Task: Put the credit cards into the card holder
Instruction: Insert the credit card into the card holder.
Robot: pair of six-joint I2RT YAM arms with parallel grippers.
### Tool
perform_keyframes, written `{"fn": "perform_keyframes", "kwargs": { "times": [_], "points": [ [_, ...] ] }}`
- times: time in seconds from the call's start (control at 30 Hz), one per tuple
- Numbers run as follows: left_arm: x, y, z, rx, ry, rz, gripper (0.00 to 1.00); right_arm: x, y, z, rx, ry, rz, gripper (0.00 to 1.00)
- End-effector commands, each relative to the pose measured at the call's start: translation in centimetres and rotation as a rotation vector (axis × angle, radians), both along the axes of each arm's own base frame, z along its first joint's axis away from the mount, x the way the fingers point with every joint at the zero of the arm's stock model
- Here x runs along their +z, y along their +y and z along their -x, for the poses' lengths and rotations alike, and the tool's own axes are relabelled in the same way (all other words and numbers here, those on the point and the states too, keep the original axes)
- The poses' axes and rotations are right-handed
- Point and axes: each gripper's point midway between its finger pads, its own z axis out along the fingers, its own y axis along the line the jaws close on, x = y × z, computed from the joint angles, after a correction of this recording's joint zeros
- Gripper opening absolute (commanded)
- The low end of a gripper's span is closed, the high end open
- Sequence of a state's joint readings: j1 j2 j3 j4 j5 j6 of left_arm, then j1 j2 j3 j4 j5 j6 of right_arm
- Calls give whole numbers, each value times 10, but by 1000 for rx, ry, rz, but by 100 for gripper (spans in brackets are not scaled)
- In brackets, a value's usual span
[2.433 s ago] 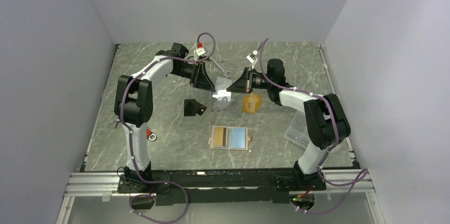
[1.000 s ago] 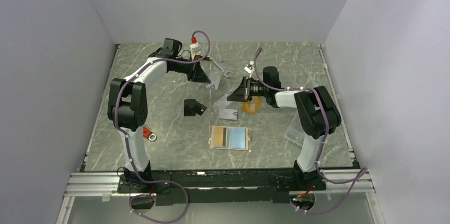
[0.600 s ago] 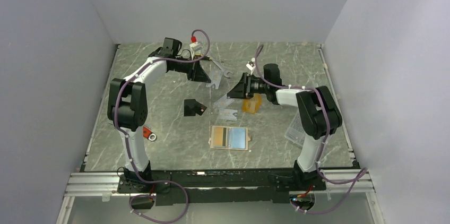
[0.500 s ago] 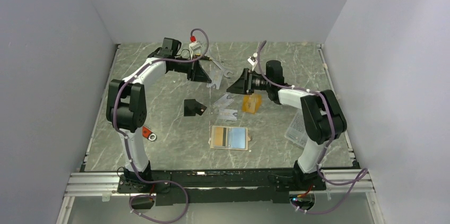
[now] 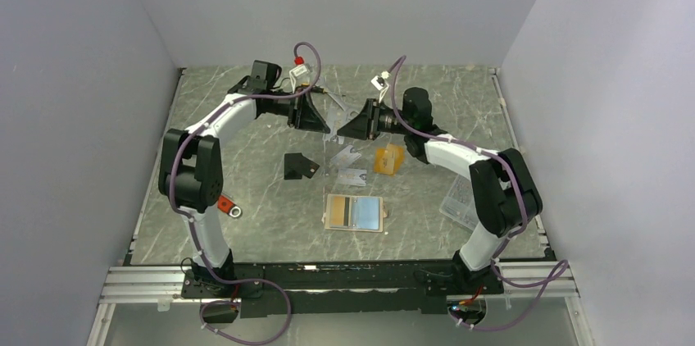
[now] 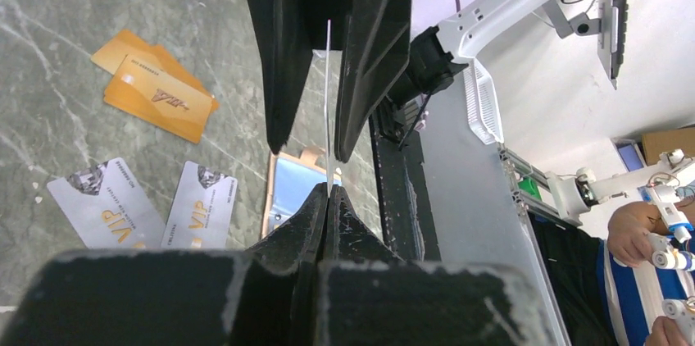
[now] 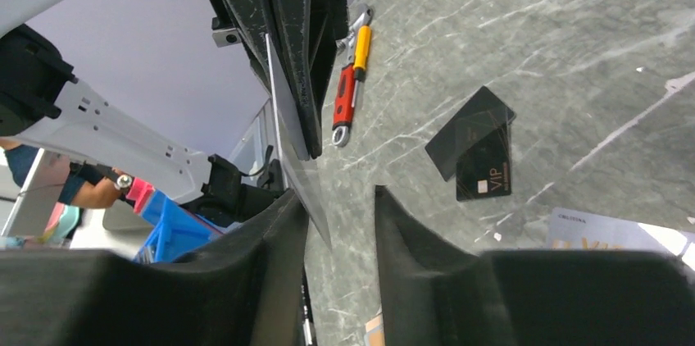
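Observation:
My left gripper (image 6: 328, 193) is shut on a silver credit card (image 6: 328, 92), held edge-on above the table. My right gripper (image 7: 340, 195) is open, and its fingers (image 6: 373, 43) stand either side of that card (image 7: 288, 129) without closing on it. In the top view the left gripper (image 5: 321, 123) and the right gripper (image 5: 344, 126) meet tip to tip at the back middle. Two silver cards (image 5: 351, 167), black cards (image 5: 300, 166) and orange cards (image 5: 388, 159) lie flat on the table. The tan card holder (image 5: 355, 212) lies open nearer the front, its blue panel up.
A clear plastic box (image 5: 459, 197) sits at the right beside the right arm. A red-and-yellow-handled tool (image 7: 347, 90) lies at the left of the table, a wrench (image 5: 342, 105) behind the grippers. The table's side rail (image 5: 156, 170) runs along the left.
The right gripper has opened and risen a little, and its jaws now straddle the card in the left gripper. The left arm has shifted slightly.

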State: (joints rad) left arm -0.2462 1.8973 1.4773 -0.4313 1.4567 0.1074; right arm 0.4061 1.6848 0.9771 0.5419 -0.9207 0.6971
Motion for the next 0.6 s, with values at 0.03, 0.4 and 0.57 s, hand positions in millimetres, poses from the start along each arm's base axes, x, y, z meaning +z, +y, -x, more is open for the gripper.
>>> {"fn": "perform_keyframes", "kwargs": {
  "times": [0.03,0.4,0.57],
  "points": [
    [39,2,20,-61,-58,74,0,40,14,1,19,-85,-105,18],
    [69,5,38,-87,-72,108,51,56,13,29,39,-86,-107,0],
    [83,4,46,-96,-81,161,50,50,27,38,103,-61,-85,0]
  ]
}}
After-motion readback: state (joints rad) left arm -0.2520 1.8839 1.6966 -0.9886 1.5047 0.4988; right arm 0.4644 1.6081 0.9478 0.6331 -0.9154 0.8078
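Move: The white card I still pinch in my left fingers stands on edge in the air, its middle about 3 cm to the left hand's right and 3 cm to my right hand's left, between the open right fingers. Some 17 cm below the right hand, one loose white card lies almost straight underneath, a second about 6 cm back and 2 cm right. The open card holder is roughly 16 cm back and 3 cm right, just as low. I shut my right fingers on the near end of the white card, and only then spread my left fingers about halfway to let it go. Meanwhile both hands ease up and back together, fingertips still facing: the left rises about 5 cm and comes back some 3 cm, the right slightly less and drifting a little left. ##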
